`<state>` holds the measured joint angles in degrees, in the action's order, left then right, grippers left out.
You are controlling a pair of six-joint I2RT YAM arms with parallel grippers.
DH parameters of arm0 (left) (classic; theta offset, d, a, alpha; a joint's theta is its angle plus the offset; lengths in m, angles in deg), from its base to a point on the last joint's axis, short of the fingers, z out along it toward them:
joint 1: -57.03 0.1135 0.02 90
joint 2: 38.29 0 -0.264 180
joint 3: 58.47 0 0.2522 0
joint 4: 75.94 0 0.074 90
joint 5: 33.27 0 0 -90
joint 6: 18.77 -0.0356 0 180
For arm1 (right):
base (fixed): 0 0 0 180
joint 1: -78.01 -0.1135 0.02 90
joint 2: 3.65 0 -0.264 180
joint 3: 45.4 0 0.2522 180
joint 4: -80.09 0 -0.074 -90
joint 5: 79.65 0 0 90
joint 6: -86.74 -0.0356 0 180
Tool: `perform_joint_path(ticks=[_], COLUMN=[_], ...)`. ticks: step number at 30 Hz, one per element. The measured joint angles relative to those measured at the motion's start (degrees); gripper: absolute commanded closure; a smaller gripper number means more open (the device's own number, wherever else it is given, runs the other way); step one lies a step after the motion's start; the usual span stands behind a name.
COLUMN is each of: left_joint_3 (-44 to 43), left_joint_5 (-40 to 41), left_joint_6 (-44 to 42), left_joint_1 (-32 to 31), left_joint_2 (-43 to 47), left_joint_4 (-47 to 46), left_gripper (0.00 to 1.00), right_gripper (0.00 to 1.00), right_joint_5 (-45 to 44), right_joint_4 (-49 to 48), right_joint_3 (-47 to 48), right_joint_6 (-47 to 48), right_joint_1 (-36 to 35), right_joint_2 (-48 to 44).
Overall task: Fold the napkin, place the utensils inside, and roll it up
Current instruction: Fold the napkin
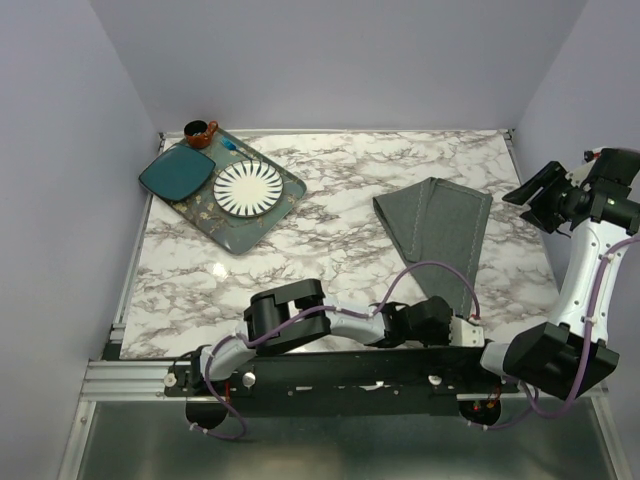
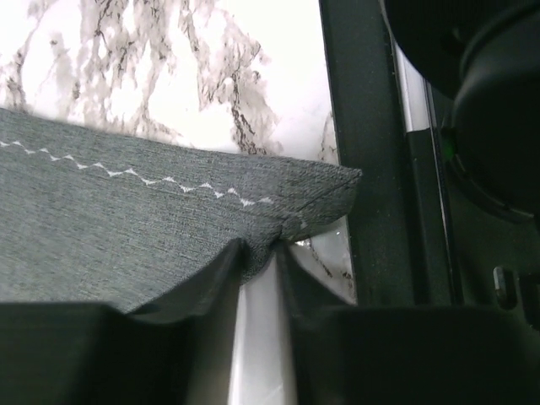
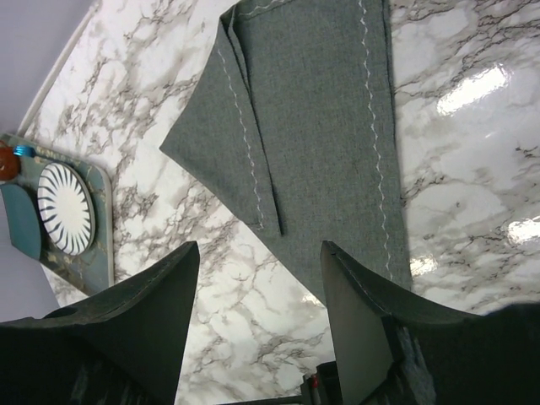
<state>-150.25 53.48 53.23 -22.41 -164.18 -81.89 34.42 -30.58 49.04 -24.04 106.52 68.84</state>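
Note:
The dark grey napkin [image 1: 440, 225] lies folded on the right half of the marble table, narrowing toward the near edge. Low over that near corner, my left gripper [image 1: 468, 327] pinches the cloth. In the left wrist view the napkin [image 2: 126, 211] bunches up between the two fingertips of the left gripper [image 2: 263, 253]. My right gripper [image 1: 540, 200] hangs high at the table's right side, open and holding nothing. Between the spread fingers of the right gripper [image 3: 257, 249], the napkin [image 3: 321, 110] shows below. A blue-handled utensil shows on the tray.
A patterned tray [image 1: 290, 195] at the back left carries a teal square plate [image 1: 175, 172], a white ribbed plate [image 1: 247, 190] and a small brown cup [image 1: 200, 133]. The black base rail [image 2: 371, 169] runs right beside the pinched corner.

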Motion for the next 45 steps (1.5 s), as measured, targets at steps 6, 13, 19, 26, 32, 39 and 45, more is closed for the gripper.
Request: perform_joint_path(ticks=[6,13,19,26,32,39,45], left_joint_3=[-0.04,2.49,2.49,2.49,1.88,1.2,0.98], left_joint_5=[-0.63,-5.62,-12.46,-20.37,-22.53,-22.93,-21.94], left_joint_6=[1.88,8.33,19.28,40.41,54.64,67.06,70.86], left_joint_1=[0.66,4.26,10.91,20.04,25.64,31.39,34.29], left_joint_2=[-0.39,2.19,4.74,4.85,4.66,3.1,2.58], left_joint_4=[-1.66,-3.39,-7.17,-16.9,-24.46,-30.53,-30.91], left_gripper=[1.0,1.0,1.0,1.0,1.0,1.0,1.0], right_gripper=[0.32,0.32,0.32,0.32,0.32,0.32,0.32], right_joint_5=[0.98,1.11,1.09,1.64,2.93,3.91,3.91], right_joint_4=[0.04,-0.66,-1.51,-4.59,-7.19,-9.86,-12.17], right_joint_3=[-0.02,-3.78,-8.44,-11.26,-15.58,-17.11,-17.94], right_joint_6=[0.74,1.84,3.08,3.89,3.91,3.56,2.82], right_joint_1=[0.0,0.0,0.0,-0.46,-2.4,-5.53,-7.93], right_joint_2=[0.0,-0.17,0.0,0.28,0.81,2.08,3.32])
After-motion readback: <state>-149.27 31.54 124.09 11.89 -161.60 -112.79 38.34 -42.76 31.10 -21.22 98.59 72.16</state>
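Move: The napkin's near corner lies right at the left fingertips, hardly 1 cm below the hand point, between the partly open fingers. From that hand the flap already folded over is centred some 31 cm ahead and 10 cm to the left, and the napkin's far right corner about 34 cm ahead and 11 cm to the right, both on the table. From the raised, empty right hand, the near corner is roughly 20 cm back, 7 cm left and 24 cm below. The left fingers shut and pinch the napkin's near corner, then after a short pause carry it forward about 24 cm towards the folded flap, rising some 16 cm, levelling off late and drifting left, while the hand rolls strongly and the fingers come up from slanting down to pointing level rightwards. Meanwhile the right hand, open and empty, sinks about 10 cm towards the napkin, edges left and turns slightly counter-clockwise. ##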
